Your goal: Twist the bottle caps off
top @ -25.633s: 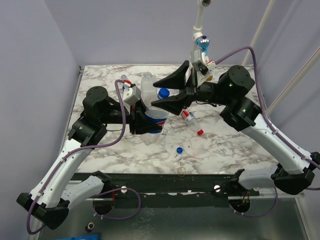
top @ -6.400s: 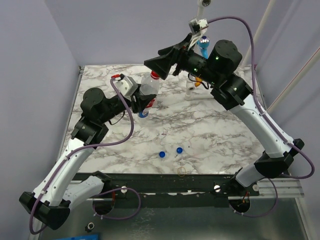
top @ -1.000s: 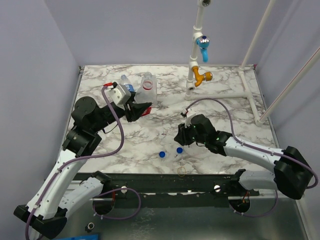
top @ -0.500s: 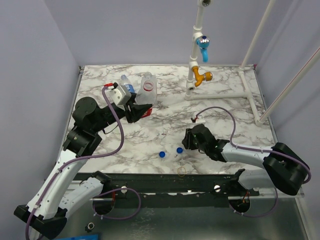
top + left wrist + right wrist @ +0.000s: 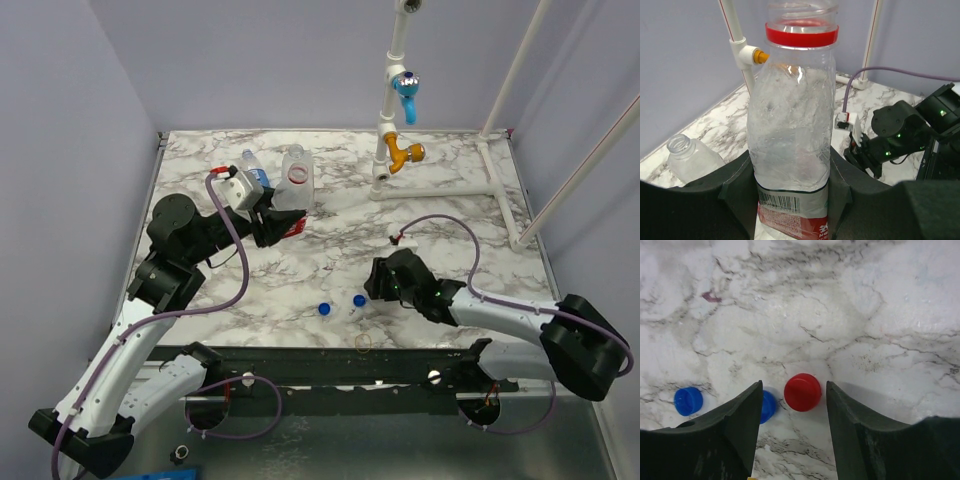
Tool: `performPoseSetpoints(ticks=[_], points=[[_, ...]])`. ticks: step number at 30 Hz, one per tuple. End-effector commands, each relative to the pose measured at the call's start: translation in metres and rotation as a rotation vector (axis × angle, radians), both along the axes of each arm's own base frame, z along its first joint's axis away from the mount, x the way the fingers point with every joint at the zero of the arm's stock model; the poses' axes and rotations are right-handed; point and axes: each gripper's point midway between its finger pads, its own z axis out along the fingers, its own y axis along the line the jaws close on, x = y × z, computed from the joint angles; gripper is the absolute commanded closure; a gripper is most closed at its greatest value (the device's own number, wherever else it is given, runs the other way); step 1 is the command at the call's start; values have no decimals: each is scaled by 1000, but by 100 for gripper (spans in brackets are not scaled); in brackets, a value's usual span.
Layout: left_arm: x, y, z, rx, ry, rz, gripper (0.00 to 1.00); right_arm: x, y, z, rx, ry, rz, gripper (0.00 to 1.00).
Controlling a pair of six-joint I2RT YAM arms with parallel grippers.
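Note:
My left gripper point(image 5: 790, 172) point(image 5: 281, 226) is shut on the red-label bottle point(image 5: 792, 125) point(image 5: 296, 190), gripping it at the label. The bottle stands upright with an open neck and a red ring, no cap on it. Low over the table's front, my right gripper point(image 5: 794, 386) point(image 5: 374, 286) is open. A red bottle cap point(image 5: 802, 392) lies on the marble between its fingers, with a gap on each side. Two blue bottle caps point(image 5: 688, 401) point(image 5: 768, 406) lie to the left of it, also seen from above point(image 5: 323, 309) point(image 5: 358, 300). The red cap is hidden in the top view.
A second open bottle point(image 5: 252, 165) point(image 5: 690, 157) stands at the back left beside the held one. A white pipe stand with a blue and orange tap point(image 5: 396, 140) rises at the back. A yellowish rubber band point(image 5: 363, 342) lies near the front edge.
My right gripper's jaws have spread apart and the red cap now lies free on the table between them. The left gripper and its bottle have moved.

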Motion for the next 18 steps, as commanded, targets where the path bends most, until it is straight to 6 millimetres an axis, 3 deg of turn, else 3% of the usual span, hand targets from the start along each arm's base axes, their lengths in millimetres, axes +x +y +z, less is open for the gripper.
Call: performPoseSetpoints(ticks=[1, 3, 6, 8, 11, 16, 18], points=[[-6, -4, -2, -9, -1, -37, 79, 22, 4, 68, 15, -139, -3, 41], [-6, -5, -2, -9, -2, -45, 79, 28, 14, 118, 60, -249, 58, 34], [-7, -7, -4, -5, 2, -58, 79, 27, 35, 210, 178, -456, 207, 18], [-8, -8, -6, -2, 5, -73, 79, 20, 46, 264, 238, -550, 295, 9], [-16, -12, -10, -2, 20, -120, 79, 2, 68, 329, 328, -639, 464, 1], [-31, -19, -16, -1, 51, -209, 78, -34, 92, 402, 495, -755, 697, 0], [-35, -21, -18, 1, 60, -237, 78, -46, 98, 421, 568, -805, 759, 0]])
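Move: The right hand is down at the table with the red cap loose between its part-open fingertips, about 1 cm below the hand point. From this hand the uncapped bottle is level fore and aft, some 17 cm left and 39 cm up. One blue cap sits about 3 cm left and 2 cm back, the other 10 cm left and 4 cm back. The bottle is in the left hand's fingers, its middle some 3 cm above them. The right hand comes away from the red cap, fingers spreading from about half to fully open, and shoots up some 40 cm, veering left towards the neck of the uncapped bottle. On the way the wrist swings up and round, nearly 60 degrees in all, so the fingers end pointing left and forward, almost level. The left hand keeps its grip on the bottle, easing a couple of centimetres back, down and to the right. ##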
